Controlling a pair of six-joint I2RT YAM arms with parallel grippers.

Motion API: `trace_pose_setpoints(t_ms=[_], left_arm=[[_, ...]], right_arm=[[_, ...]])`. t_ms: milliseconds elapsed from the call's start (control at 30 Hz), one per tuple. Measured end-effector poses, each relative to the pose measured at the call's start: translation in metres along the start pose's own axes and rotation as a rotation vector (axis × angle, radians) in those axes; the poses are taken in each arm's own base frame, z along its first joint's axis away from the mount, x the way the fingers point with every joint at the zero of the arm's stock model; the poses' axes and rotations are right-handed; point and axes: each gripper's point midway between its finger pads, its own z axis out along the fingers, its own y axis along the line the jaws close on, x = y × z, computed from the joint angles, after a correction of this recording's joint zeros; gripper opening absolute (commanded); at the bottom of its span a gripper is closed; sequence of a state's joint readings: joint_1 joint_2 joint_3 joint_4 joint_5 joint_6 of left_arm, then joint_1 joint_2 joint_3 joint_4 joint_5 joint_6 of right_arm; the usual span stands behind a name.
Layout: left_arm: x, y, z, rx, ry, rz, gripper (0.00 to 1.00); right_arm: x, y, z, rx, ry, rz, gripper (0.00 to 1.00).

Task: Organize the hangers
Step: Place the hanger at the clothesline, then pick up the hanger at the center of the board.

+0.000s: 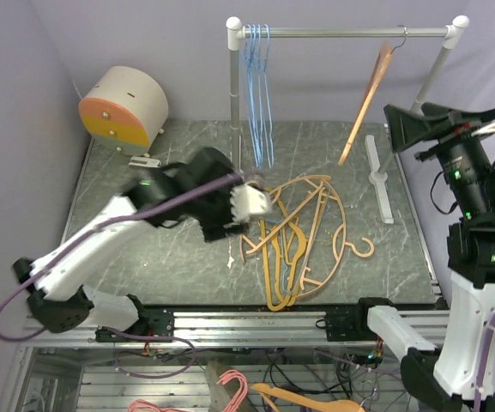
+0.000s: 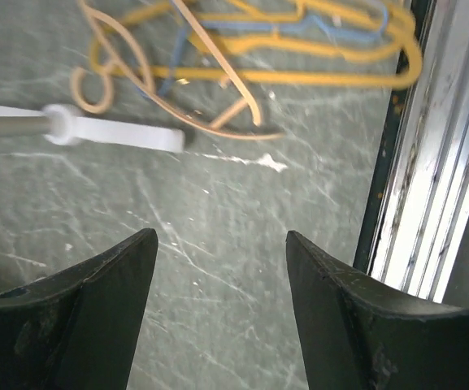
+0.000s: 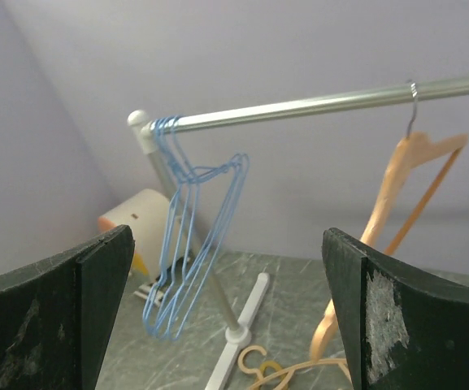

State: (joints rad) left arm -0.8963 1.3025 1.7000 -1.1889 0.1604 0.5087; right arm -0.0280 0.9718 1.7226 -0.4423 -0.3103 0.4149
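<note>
Several light-blue wire hangers (image 1: 258,94) (image 3: 193,244) hang at the left end of the rack rail (image 1: 341,33) (image 3: 315,104). One tan hanger (image 1: 369,94) (image 3: 397,187) hangs near the rail's right end. A tangled pile of orange and tan hangers (image 1: 298,240) (image 2: 299,73) lies on the table, with a blue wire hanger (image 2: 242,32) mixed in. My left gripper (image 1: 251,204) (image 2: 222,244) hovers open at the pile's left edge, with only bare table between its fingers. My right gripper (image 1: 406,129) (image 3: 227,240) is raised at the right, open and empty, facing the rail.
A round white and orange container (image 1: 125,107) (image 3: 136,219) stands at the back left. The rack's white feet (image 1: 377,176) (image 2: 112,134) (image 3: 242,325) rest on the marbled table (image 1: 161,257). A metal frame rail (image 1: 256,326) (image 2: 437,162) runs along the near edge. Pink hangers (image 1: 230,386) lie below the table.
</note>
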Motion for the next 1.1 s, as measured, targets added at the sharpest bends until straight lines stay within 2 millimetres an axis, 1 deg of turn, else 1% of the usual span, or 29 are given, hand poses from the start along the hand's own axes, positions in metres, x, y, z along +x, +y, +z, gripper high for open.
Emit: trace_pose_setpoints(t_ms=[67, 133, 200, 233, 333, 400, 467, 533, 567, 633, 667, 767, 833, 933, 1000, 1100], left_arm=[[0.015, -0.021, 0.038, 0.058, 0.117, 0.05, 0.75], [0.019, -0.039, 0.067, 0.098, 0.187, 0.1, 0.76], [0.011, -0.053, 0.088, 0.109, 0.201, 0.147, 0.76], [0.003, -0.06, 0.098, 0.109, 0.19, 0.17, 0.76], [-0.017, -0.077, 0.122, 0.109, 0.155, 0.196, 0.76], [-0.029, -0.082, 0.142, 0.11, 0.14, 0.179, 0.76], [-0.04, -0.078, 0.169, 0.104, 0.129, 0.115, 0.76], [-0.042, -0.066, 0.196, 0.104, 0.127, 0.033, 0.75], [-0.04, -0.056, 0.213, 0.103, 0.132, -0.017, 0.76], [-0.029, -0.04, 0.237, 0.095, 0.154, -0.082, 0.76], [-0.02, -0.032, 0.249, 0.093, 0.173, -0.118, 0.76], [0.004, -0.015, 0.277, 0.122, 0.217, -0.207, 0.74], [0.012, -0.006, 0.293, 0.151, 0.222, -0.25, 0.74], [0.018, 0.003, 0.306, 0.177, 0.22, -0.293, 0.73], [0.013, 0.002, 0.308, 0.196, 0.208, -0.307, 0.72], [-0.003, -0.004, 0.31, 0.22, 0.169, -0.328, 0.71]], right_arm=[[0.006, 0.009, -0.012, -0.044, -0.013, 0.002, 1.0], [0.014, 0.012, -0.023, -0.061, -0.016, 0.002, 1.0], [0.021, 0.013, -0.034, -0.063, -0.015, -0.002, 1.0], [0.022, 0.014, -0.04, -0.062, -0.02, -0.006, 1.0], [0.015, 0.018, -0.055, -0.054, -0.058, -0.035, 1.0], [0.007, 0.019, -0.066, -0.039, -0.093, -0.058, 1.0], [0.002, 0.019, -0.074, -0.02, -0.121, -0.075, 1.0], [0.002, 0.016, -0.08, 0.002, -0.135, -0.087, 1.0], [0.004, 0.014, -0.082, 0.009, -0.135, -0.091, 1.0], [0.016, 0.01, -0.082, 0.013, -0.115, -0.091, 1.0], [0.025, 0.008, -0.08, 0.011, -0.097, -0.088, 1.0], [0.057, -0.002, -0.071, -0.001, -0.021, -0.071, 1.0], [0.081, -0.008, -0.066, -0.006, 0.032, -0.055, 1.0], [0.103, -0.015, -0.062, -0.01, 0.077, -0.043, 1.0], [0.107, -0.018, -0.06, -0.009, 0.079, -0.044, 1.0], [0.107, -0.022, -0.057, 0.0, 0.053, -0.048, 1.0]])
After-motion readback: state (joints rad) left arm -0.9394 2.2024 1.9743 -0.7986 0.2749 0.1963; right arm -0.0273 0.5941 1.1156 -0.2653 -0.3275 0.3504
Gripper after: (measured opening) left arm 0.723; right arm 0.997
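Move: The pile of wooden and yellow hangers on the table is centred about 20 cm right of the left gripper, some 6 cm ahead and 30 cm below. The rack's left foot stands about 16 cm ahead and 4 cm right of that gripper, down on the table. From the right gripper, the pile is 14 cm left, 2 cm back and some 56 cm down; the hung wooden hanger is about 17 cm ahead, 3 cm left and 13 cm lower. Bring the empty left gripper down about 22 cm and right some 20 cm to close above the hanger pile, swinging slightly back first, then forward, tipping the fingers about 20 degrees further down and keeping them open. Meanwhile back the open right gripper some 8 cm from the rail, then sink it, easing part-way forward again, to end 12 cm lower. ##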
